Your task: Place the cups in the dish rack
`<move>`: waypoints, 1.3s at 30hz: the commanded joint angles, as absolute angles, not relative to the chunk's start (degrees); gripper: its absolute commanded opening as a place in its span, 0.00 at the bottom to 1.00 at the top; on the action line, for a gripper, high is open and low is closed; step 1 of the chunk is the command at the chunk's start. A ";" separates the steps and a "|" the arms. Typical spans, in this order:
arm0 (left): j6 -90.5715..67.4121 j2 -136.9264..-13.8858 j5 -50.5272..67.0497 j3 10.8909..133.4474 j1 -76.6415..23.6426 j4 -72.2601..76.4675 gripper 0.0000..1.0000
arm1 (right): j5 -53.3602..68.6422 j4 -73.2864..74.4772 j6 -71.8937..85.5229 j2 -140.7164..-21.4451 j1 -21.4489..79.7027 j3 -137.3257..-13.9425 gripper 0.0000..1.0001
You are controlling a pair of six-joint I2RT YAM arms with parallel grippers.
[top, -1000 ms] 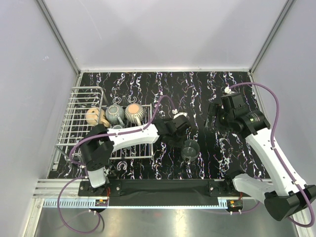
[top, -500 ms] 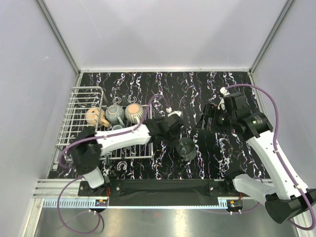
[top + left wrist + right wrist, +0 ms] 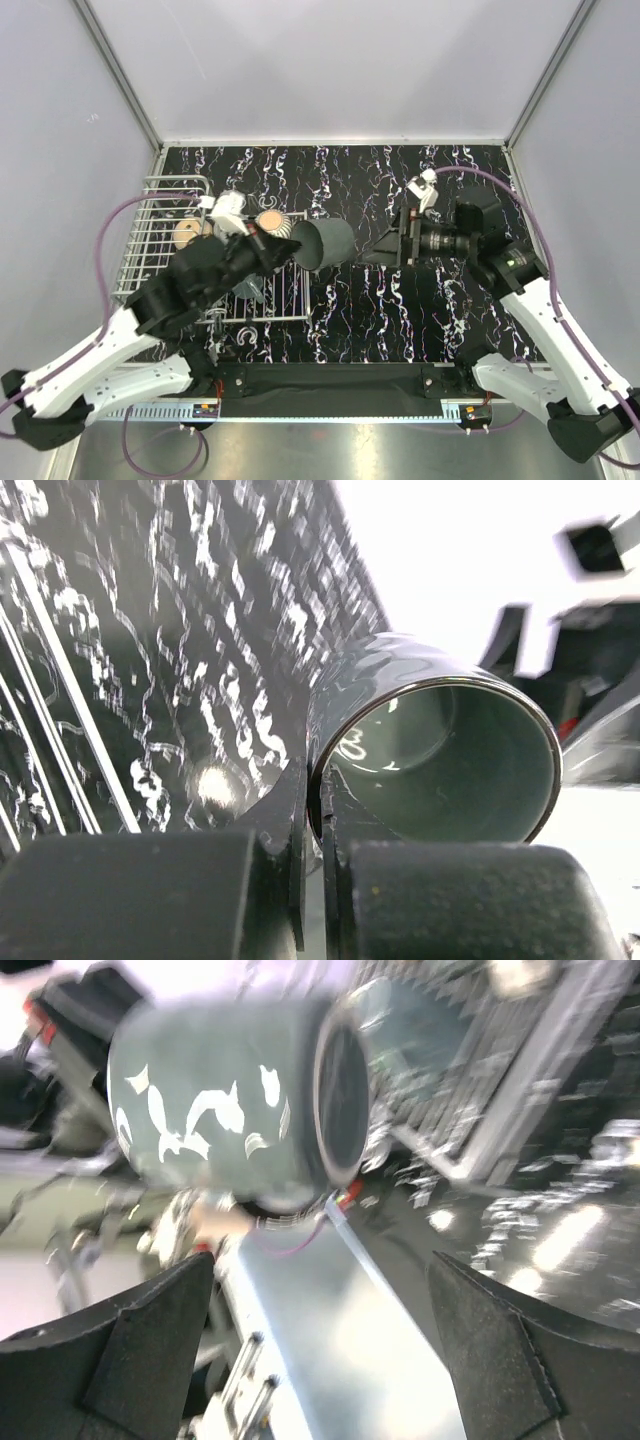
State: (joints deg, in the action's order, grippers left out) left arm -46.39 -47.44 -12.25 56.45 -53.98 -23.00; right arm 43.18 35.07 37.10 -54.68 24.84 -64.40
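My left gripper [image 3: 292,251] is shut on the rim of a grey-teal cup [image 3: 323,243] and holds it sideways in the air, just right of the white wire dish rack [image 3: 160,205]. In the left wrist view one finger [image 3: 285,815] is outside the cup [image 3: 440,750] and the other is inside. A peach-tan cup [image 3: 184,233] and a ribbed grey-beige cup [image 3: 272,221] sit in the rack; the left arm hides whatever lies beside them. My right gripper [image 3: 380,249] is open and empty, facing the held cup [image 3: 225,1110] from the right, apart from it.
The black marbled tabletop [image 3: 400,310] stretches right of the rack. White walls close in the far and side edges. The rack's wires [image 3: 500,1070] show blurred behind the cup in the right wrist view. The arm bases stand at the near edge.
My left gripper has lifted the grey-teal cup off the table, tipped it sideways and carried it up and left toward the rack. My right gripper has swung left to face it.
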 commanded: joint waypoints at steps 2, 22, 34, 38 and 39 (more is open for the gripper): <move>-48.60 -38.52 -18.80 53.27 -53.61 -12.40 0.00 | 47.90 17.52 46.04 -56.24 34.33 -62.67 0.95; -62.57 -24.61 -20.39 35.42 -53.61 12.91 0.00 | 33.40 -11.24 58.88 -64.07 48.60 -57.04 0.81; -70.66 -25.75 -18.02 28.65 -53.61 22.41 0.00 | 27.16 -18.90 61.43 -64.95 49.39 -54.40 0.49; -70.14 -25.31 -18.37 29.44 -53.61 19.17 0.00 | 26.63 -18.99 61.79 -66.18 49.39 -54.58 0.13; -70.14 -25.14 -18.72 29.70 -53.61 16.98 0.00 | 26.37 -18.90 61.61 -66.27 49.39 -54.67 0.05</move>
State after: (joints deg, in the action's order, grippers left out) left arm -69.14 -26.24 -19.88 28.12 -53.30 12.03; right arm 30.92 -15.64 62.89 -65.04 49.45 -54.19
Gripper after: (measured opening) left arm 0.050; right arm 0.178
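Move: The left gripper already holds the grey-green cup by its rim in the air, the cup's middle some 5 cm to its right, 2 cm ahead and 1 cm up. Down in the rack from there, the striped cup sits about 14 cm ahead, 7 cm left and 24 cm below, and a pale green cup level with the hand, 13 cm left and 24 cm below. From the open right gripper, the held cup is about 9 cm left, 2 cm ahead and 4 cm above. Bring the open right gripper about 12 cm left and some 4 cm up to the underside of the held cup, tipping its fingers upward some 20 degrees, then close them on the handle. Meanwhile keep the left pinch on the rim, carry the cup about 5 cm left over the rack with a slight rise, and roll the wrist some 40 degrees so the right-pointing fingers tip up. ##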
